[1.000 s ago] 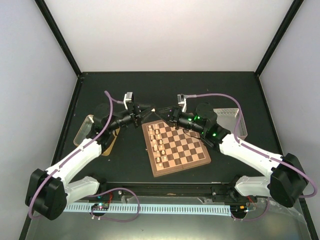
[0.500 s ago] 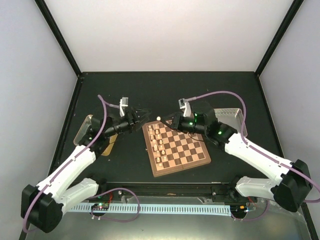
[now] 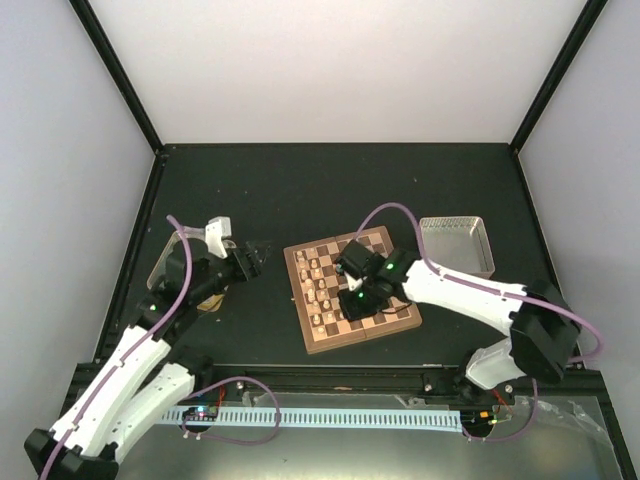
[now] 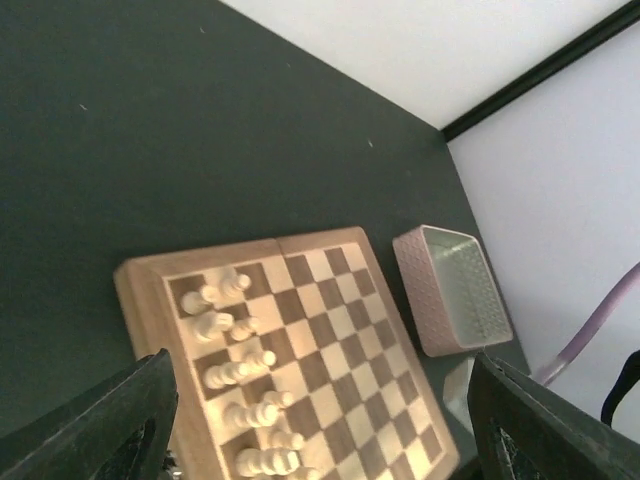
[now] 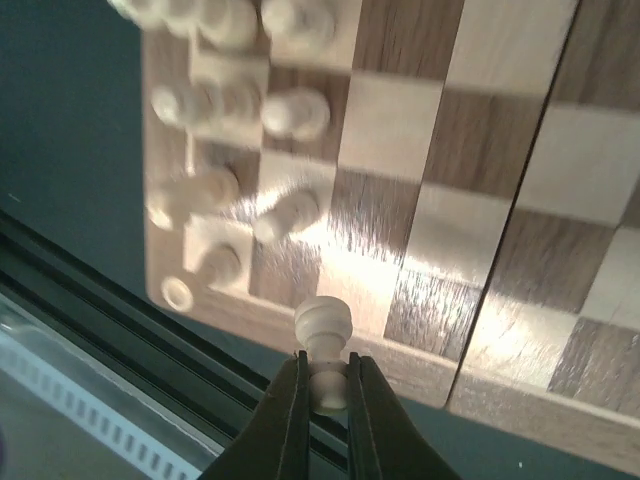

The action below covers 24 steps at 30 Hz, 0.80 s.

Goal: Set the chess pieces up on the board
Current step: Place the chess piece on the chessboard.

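The board lies at the table's middle, with pale chess pieces standing in its two left columns. My right gripper hangs over the board's near-left part, shut on a pale pawn. In the right wrist view the pawn sticks out past the fingertips of the right gripper, over the board's near rim, beside other pale pieces. My left gripper is open and empty, left of the board. Its view shows the board and pieces between its wide jaws.
A silver mesh tray stands right of the board's far corner, also seen as a tray in the left wrist view. A gold tin sits at the left, partly behind the left arm. A white slotted rail runs along the near edge.
The two grippers met at the board's far-left corner. The left one opened, let go of the pale pawn and drew back left. The right one carried the pawn toward the board's near side.
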Available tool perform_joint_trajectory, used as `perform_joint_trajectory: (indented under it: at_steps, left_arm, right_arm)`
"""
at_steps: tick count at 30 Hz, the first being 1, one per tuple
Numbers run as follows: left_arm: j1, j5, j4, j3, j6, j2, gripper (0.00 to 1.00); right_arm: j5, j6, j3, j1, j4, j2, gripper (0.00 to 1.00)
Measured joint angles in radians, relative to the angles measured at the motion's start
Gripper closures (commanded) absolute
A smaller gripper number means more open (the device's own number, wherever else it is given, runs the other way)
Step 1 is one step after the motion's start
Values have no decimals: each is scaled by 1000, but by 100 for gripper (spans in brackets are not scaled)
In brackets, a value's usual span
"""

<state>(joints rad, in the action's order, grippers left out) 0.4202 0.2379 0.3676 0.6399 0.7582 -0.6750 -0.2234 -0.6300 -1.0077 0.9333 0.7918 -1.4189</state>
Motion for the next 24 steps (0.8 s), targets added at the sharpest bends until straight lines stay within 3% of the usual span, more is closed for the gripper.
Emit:
perform_joint_trajectory:
  at_steps: [7,24]
  left_arm:
    - [0,-101,61,-28,-85,113,16]
    - [0,-160,113,-28,-124,114,16]
  right_arm:
    - [30,21,-50,106,89,-123,99]
    - [50,-5,-123,166,88,-251,96]
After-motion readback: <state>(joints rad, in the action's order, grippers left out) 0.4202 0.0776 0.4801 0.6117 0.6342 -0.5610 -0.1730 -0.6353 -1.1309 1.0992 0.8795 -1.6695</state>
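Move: The right hand still pinches a light pawn; the empty square for it, at the near end of the pawn row, lies about 4 cm back, 3 cm left and 8 below. From this hand, the nearest standing pawn is 1 cm back and 4 left, the corner rook 5 back and 6 left, the knight 2 back and 7 left, all some 7 below. From the left hand the square is roughly 12 cm back, 16 right and 21 below. Right hand lowers the pinched pawn 4.5 cm, back and left, towards the empty square; left hand retreats left 3.5. ##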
